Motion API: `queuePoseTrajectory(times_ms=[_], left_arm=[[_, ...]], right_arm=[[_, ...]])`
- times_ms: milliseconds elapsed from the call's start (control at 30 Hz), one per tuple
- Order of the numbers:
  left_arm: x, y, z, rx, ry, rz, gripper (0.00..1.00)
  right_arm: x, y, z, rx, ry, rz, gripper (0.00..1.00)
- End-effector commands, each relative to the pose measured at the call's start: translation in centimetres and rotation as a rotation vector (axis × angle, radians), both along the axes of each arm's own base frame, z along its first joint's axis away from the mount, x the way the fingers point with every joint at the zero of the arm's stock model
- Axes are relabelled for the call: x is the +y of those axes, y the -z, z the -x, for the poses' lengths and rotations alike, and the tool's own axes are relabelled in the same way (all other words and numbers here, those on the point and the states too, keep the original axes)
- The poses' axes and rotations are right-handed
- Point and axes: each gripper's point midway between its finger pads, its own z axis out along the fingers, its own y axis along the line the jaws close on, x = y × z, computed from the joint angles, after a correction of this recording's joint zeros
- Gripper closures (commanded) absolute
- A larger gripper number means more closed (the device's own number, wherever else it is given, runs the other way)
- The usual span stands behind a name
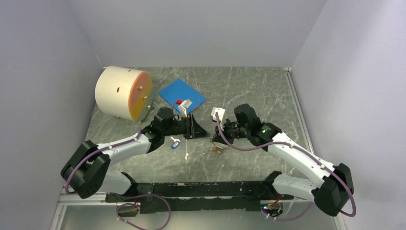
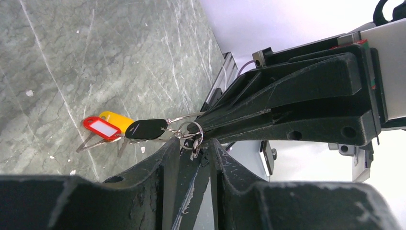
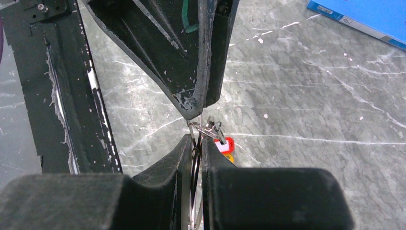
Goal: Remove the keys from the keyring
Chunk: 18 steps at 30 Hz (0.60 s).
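Observation:
The keyring (image 2: 184,116), a thin silver wire loop, hangs above the table between my two grippers. From it dangle the keys: one with a black head (image 2: 146,128), a red tag (image 2: 101,128) and a yellow one (image 2: 117,119). In the top view the bunch (image 1: 218,149) hangs just below both tips. My right gripper (image 3: 196,143) is shut on the wire loop (image 3: 194,129). My left gripper (image 2: 195,143) meets it tip to tip and is closing on a small ring of the bunch, with its jaws a little apart. The key blades are partly in view.
A cream cylinder with an orange face (image 1: 123,92) lies at the back left. Beside it is the blue square pad (image 1: 178,92), with a red and white part of my left gripper above it. A blue-and-white tag (image 1: 175,142) lies under my left arm. A black rail (image 1: 191,189) runs along the near edge.

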Motion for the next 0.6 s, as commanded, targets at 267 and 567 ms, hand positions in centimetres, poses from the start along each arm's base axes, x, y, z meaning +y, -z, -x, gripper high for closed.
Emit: queuePoseTrajectory(times_ms=[267, 567], left_arm=[[-1.21, -1.20, 0.15, -0.011, 0.058, 0.045, 0.91], [-1.49, -1.45, 0.07, 0.095, 0.032, 0.073, 0.97]], right_arm=[[1.12, -2.81, -0.77, -0.079, -0.005, -0.088, 1.00], [0.77, -2.61, -1.46, -0.094, 0.043, -0.077, 0.92]])
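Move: The small key ring sits just off the left fingertips, about 2 cm to the right of the left hand, level with it in height and reach. The black fob hangs some 4 cm below this hand and 3 cm to its right, no farther out; the red tag is about 8 cm below, 3 cm right and 1 cm back. From the right hand, which already pinches the large keyring, the small ring lies about 2 cm left, 1 cm farther out and 1 cm lower. The left hand eases about half a centimetre to its right towards the small key ring, dipping roughly 1 cm and coming most of the way back up while its fingers close from about a third open to nearly shut, pinching the small ring. The right hand stays in place just across from it, keeping its pinch on the wire of the large keyring so that the bunch hangs between the two grippers. ##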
